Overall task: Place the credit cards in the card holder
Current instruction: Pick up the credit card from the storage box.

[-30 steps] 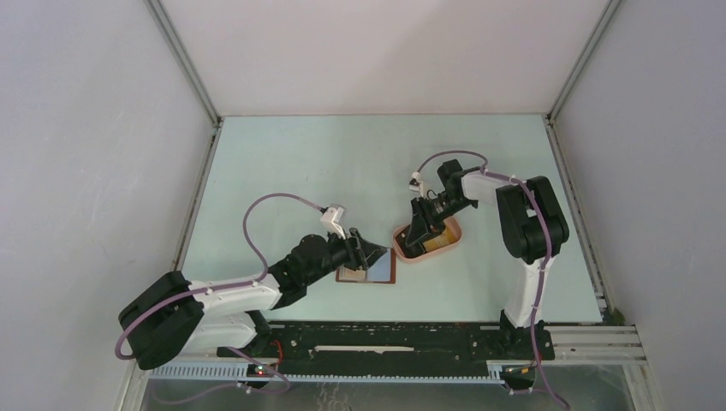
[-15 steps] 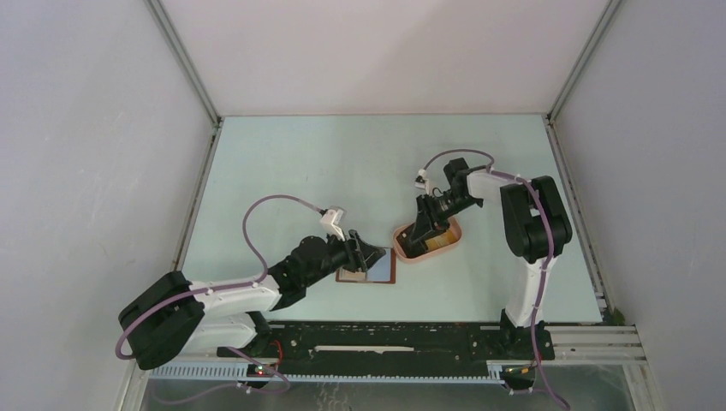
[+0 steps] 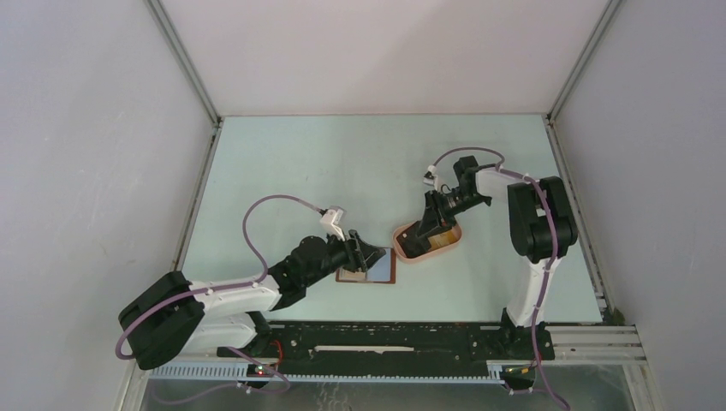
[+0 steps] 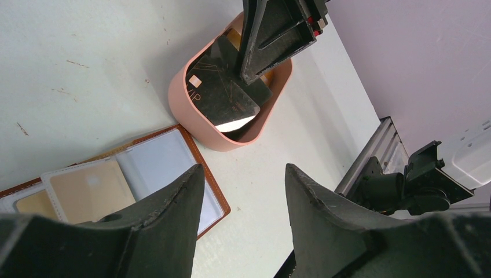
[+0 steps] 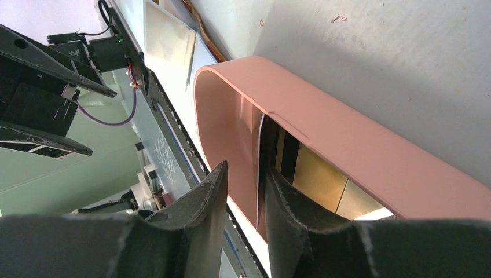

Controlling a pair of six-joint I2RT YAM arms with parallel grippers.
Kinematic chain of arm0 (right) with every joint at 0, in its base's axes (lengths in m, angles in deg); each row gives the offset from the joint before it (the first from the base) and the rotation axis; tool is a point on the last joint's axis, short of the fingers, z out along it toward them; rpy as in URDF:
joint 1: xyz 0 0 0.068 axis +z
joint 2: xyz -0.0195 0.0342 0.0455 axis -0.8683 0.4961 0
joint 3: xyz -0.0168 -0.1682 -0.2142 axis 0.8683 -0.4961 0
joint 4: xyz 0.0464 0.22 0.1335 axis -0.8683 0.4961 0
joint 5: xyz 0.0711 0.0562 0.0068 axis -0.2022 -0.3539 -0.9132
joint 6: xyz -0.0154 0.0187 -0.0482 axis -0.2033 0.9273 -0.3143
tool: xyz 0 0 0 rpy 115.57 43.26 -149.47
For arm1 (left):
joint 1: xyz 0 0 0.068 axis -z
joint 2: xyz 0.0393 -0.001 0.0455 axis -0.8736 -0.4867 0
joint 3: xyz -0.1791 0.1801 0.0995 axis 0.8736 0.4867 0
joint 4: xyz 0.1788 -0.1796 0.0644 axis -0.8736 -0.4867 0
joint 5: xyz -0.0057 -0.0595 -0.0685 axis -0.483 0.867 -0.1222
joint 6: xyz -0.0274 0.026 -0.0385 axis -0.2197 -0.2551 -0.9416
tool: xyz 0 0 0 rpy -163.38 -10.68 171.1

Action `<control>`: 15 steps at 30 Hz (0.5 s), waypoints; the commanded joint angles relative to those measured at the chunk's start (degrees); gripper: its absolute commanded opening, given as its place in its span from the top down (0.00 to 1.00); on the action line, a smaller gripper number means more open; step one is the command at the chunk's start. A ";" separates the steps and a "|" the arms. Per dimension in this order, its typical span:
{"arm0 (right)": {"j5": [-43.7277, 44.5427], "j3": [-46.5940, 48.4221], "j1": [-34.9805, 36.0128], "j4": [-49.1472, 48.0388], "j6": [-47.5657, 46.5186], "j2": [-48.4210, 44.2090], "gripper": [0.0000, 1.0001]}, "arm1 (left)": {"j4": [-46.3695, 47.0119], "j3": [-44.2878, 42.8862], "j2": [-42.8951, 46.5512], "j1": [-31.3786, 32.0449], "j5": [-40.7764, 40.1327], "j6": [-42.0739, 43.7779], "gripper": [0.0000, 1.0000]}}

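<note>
The card holder [image 3: 377,276] lies open on the table; the left wrist view shows its grey-blue pockets [image 4: 155,165] with a tan card [image 4: 87,191] in one. The pink tray [image 3: 450,241] holds a black card [image 4: 223,95], tilted up on edge, and tan cards [image 5: 315,174]. My right gripper [image 3: 415,241] reaches into the tray. Its jaws stand narrowly apart around the black card's edge [image 5: 258,168]; the card lies against one finger [image 5: 284,202], with a gap to the other. My left gripper [image 3: 377,254] is open and empty just above the holder's right edge [image 4: 243,171].
The pink tray's wall [image 4: 186,113] stands just right of the open holder. The black rail [image 3: 385,342] at the table's near edge lies well clear of the left gripper. Frame posts and walls bound the table.
The right arm's wrist has swung to the right and back while its gripper stays in the tray at the card. The left arm and the holder have not moved.
</note>
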 commanded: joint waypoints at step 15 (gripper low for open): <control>4.21 1.55 -2.29 0.29 -0.67 -7.86 1.00 | 0.43 1.57 3.10 0.22 -1.26 0.68 0.41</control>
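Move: The dark card to be picked stands in the pink storage box right at the right hand's fingertips, its middle about 1 cm to the left, 1 cm back and 2 cm lower. The gold cards lie some 4 cm to the hand's right and 1 cm back; the open card holder is about 14 cm to its left and 7 cm back, some 5 cm below. From the left hand, that dark card is roughly 10 cm right, 4 cm ahead and 9 cm down. A dark card standing edge-on between the right hand's half-open fingers gets pinched as they shut fully on it. Meanwhile the hand eases about 1 cm to the right and half a centimetre forward, towards the gold-card end of the box, with a slight wrist tilt, and only just starts to rise at the end. ##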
